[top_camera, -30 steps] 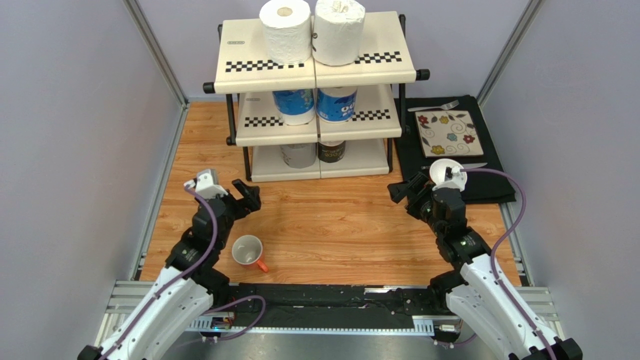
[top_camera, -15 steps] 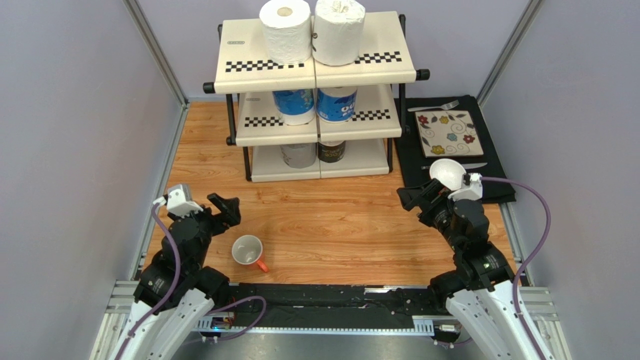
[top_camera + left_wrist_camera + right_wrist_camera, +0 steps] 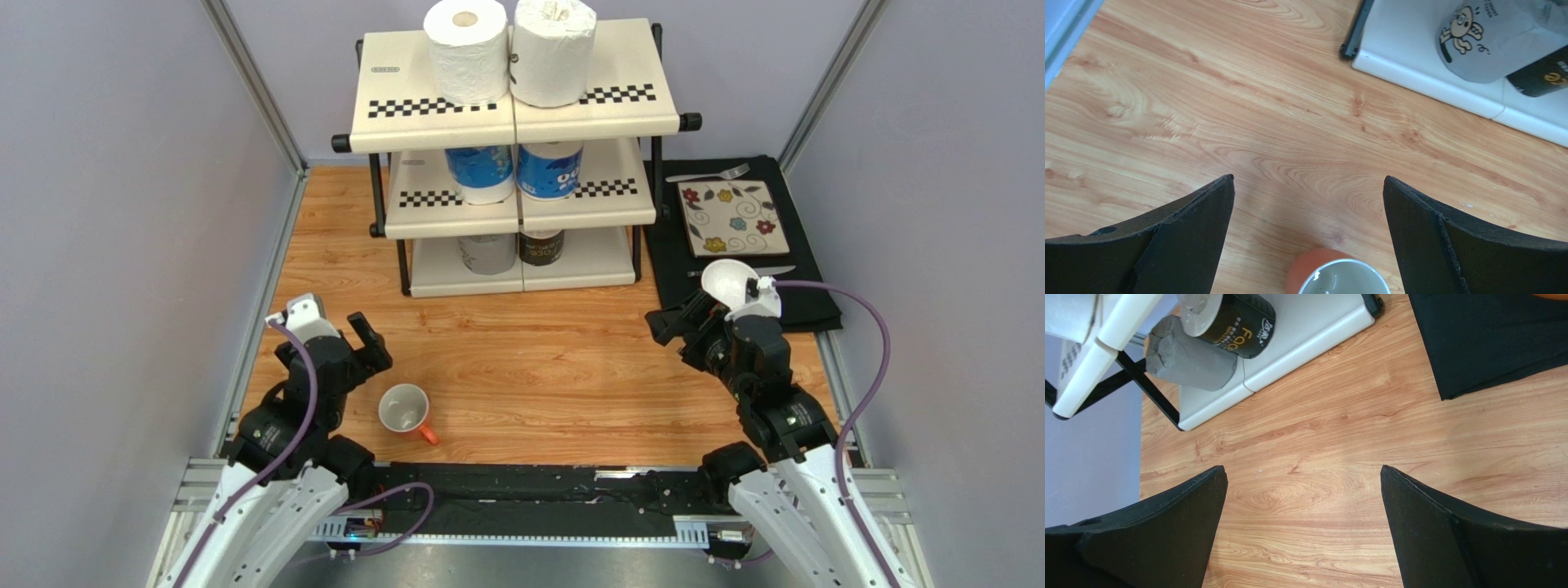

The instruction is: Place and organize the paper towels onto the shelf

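The shelf (image 3: 628,83) stands at the back of the table with six paper towels upright on it. Two white rolls (image 3: 466,52) (image 3: 553,49) are on the top tier, two blue-printed rolls (image 3: 481,172) (image 3: 550,169) on the middle one. A grey roll (image 3: 488,252) (image 3: 1496,37) (image 3: 1189,355) and a dark-wrapped roll (image 3: 541,246) (image 3: 1545,70) (image 3: 1236,321) stand on the bottom tier. My left gripper (image 3: 368,343) (image 3: 1308,184) hangs open over bare wood at the near left, holding nothing. My right gripper (image 3: 670,322) (image 3: 1303,471) is open and empty at the near right.
An orange mug with a white inside (image 3: 405,410) (image 3: 1339,277) lies just right of the left gripper. A black mat (image 3: 785,288) (image 3: 1493,337) with a floral tile (image 3: 731,218), a fork and a white bowl (image 3: 727,281) lies right of the shelf. Grey walls close in both sides.
The left arm has pulled back from the shelf toward the near left, its gripper still open. The right arm has drawn back a little to the right. The rolls have not moved.
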### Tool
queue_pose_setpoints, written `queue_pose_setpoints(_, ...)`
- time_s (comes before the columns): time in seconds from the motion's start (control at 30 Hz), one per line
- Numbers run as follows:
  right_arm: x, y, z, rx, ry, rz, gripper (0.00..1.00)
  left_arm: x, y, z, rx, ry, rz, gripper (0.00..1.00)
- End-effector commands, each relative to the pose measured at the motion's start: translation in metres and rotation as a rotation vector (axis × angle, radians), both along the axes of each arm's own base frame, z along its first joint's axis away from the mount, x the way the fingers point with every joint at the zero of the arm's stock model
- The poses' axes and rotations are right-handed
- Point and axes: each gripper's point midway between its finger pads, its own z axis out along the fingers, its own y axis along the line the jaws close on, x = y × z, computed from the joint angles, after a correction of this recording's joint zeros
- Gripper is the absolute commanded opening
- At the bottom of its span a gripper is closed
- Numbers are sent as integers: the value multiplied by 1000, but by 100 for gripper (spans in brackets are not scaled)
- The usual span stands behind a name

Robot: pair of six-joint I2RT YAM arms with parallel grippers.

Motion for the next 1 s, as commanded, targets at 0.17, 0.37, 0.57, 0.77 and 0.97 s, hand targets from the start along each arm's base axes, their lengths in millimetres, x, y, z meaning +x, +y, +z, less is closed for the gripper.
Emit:
queue_pose_setpoints(0.17, 28, 7, 16, 7, -43, -14, 99, 15, 8, 15, 104, -20, 22, 99)
queue_pose_setpoints(0.37, 46, 9, 14, 5, -34, -41, 99, 26, 8, 2, 187, -30, -9, 99)
queue_pose_setpoints(0.57, 60, 10, 12, -10, -15, -61, 99, 31, 6, -18, 236, 1, -33, 99)
queue_pose_setpoints(0.77, 65, 14, 5, 1, 7, -64, 99, 30, 5, -39, 261, 36, -56, 99)
queue_pose_setpoints(0.97, 66, 14, 2, 1, 18, -63, 98, 28, -1, -56, 247, 52, -91, 99)
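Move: Both hands are empty. From the left hand, the grey roll on the bottom shelf lies about 26 cm ahead, 23 cm to the right and 10 cm lower. The mug is some 8 cm back and 10 cm to the right of that hand, about 13 cm below. From the right hand, the black roll is about 23 cm ahead, 23 cm to the left and 10 cm lower. The bowl sits 16 cm ahead, 13 cm to the right and 15 cm below. With nothing touched, the right hand heads forward about 5 cm over the bare table towards the bottom shelf, sinking half as far and dipping its fingertips slightly. The left hand first eases a couple of centimetres forward, then sinks about 6 cm beyond the mug, rolling some 15 degrees so its left side rises. Both grippers stay wide open. ##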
